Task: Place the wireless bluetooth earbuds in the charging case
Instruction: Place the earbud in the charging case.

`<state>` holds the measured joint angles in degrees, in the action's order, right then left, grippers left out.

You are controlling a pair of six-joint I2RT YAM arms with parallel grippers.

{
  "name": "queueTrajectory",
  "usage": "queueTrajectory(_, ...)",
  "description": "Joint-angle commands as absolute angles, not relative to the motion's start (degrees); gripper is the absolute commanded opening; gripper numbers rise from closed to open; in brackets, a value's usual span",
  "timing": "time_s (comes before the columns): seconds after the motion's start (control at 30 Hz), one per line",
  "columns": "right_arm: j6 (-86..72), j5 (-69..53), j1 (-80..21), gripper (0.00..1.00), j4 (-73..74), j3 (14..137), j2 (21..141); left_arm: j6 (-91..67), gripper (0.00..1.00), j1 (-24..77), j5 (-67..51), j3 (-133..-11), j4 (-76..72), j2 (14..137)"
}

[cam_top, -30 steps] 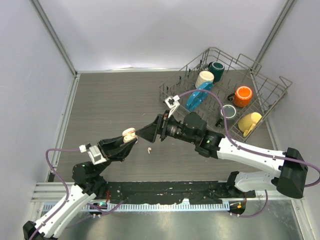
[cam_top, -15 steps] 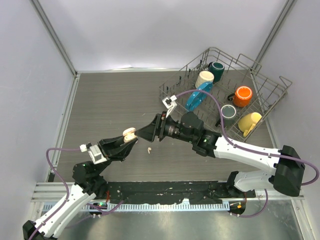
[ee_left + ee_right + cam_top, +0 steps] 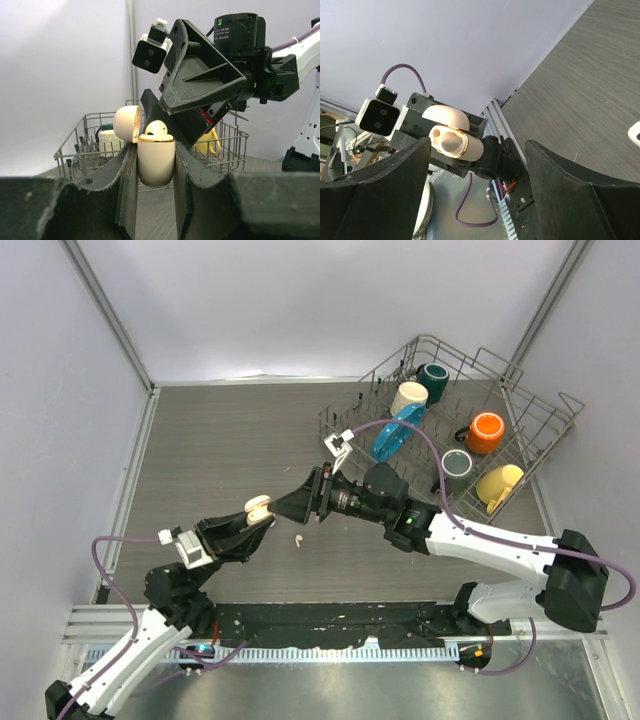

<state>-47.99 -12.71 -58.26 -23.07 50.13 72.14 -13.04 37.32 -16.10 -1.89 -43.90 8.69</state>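
My left gripper (image 3: 256,521) is shut on a peach-beige charging case (image 3: 260,510), held upright above the table with its lid (image 3: 126,123) open. In the left wrist view the case (image 3: 156,162) sits between my fingers with one pale earbud (image 3: 156,129) seated in it. In the right wrist view the case (image 3: 465,146) shows that earbud (image 3: 449,142) beside an empty socket. My right gripper (image 3: 292,507) is open and empty, its jaws pointing at the case from the right, close to it. Another earbud (image 3: 298,538) lies on the table below, and shows in the right wrist view (image 3: 635,134).
A wire dish rack (image 3: 520,420) stands at the back right with several mugs: cream (image 3: 408,398), dark green (image 3: 434,380), orange (image 3: 486,432), grey (image 3: 457,466), yellow (image 3: 498,484). Walls enclose the table on the left, back and right.
My right gripper has crept slightly left towards the case. The left gripper and the case have stayed still.
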Motion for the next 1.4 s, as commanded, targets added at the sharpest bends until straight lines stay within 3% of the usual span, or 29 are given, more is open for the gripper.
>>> queueTrajectory(0.0, -51.5, -17.1, -57.9, 0.81, -29.9, 49.3, 73.3, -12.7, 0.0, 37.1, -16.2, 2.2, -47.6, 8.8)
queueTrajectory(0.33, -57.6, -23.3, -57.9, 0.77, -36.8, 50.9, 79.8, -12.6, 0.0, 37.1, -18.1, 2.0, -48.7, 10.1)
queueTrajectory(0.63, -60.2, -25.9, -57.9, 0.48, -40.3, 51.0, 82.1, -12.7, 0.0, 37.1, -18.5, 1.8, -48.3, 10.5)
queueTrajectory(0.9, -59.0, -27.3, -57.9, 0.28, -38.1, 51.2, 81.1, -12.3, 0.0, 37.1, -17.4, 1.9, -47.5, 11.5)
queueTrajectory(1.37, -44.7, -20.8, -58.0, 0.22, -17.2, 57.8, 77.8, -11.8, 0.04, 37.1, -17.0, 0.9, -43.6, 12.1)
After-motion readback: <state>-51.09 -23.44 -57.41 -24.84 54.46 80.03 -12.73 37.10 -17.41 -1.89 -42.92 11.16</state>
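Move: My left hand keeps the open charging case between its fingertips, with the earbud sticking out of its opening about 2 cm above that hand, 1 cm ahead and 1 cm to its right. From my open right hand the earbud is some 4 cm to the left, 2 cm back and about 1 cm lower. The case body lies 4 cm left, 2 cm back and 2 cm below; the raised lid is 4 cm left, 1 cm ahead and level. I bring my right hand left and a little back onto the earbud, about 3.5 cm, swinging the fingers some 10 degrees counter-clockwise. They close partway until one bears on the earbud and the other on the case's far side. I keep squeezing, easing slightly forward and down as the wrist turns partly back; my left hand holds the case and sinks about 1 cm. ##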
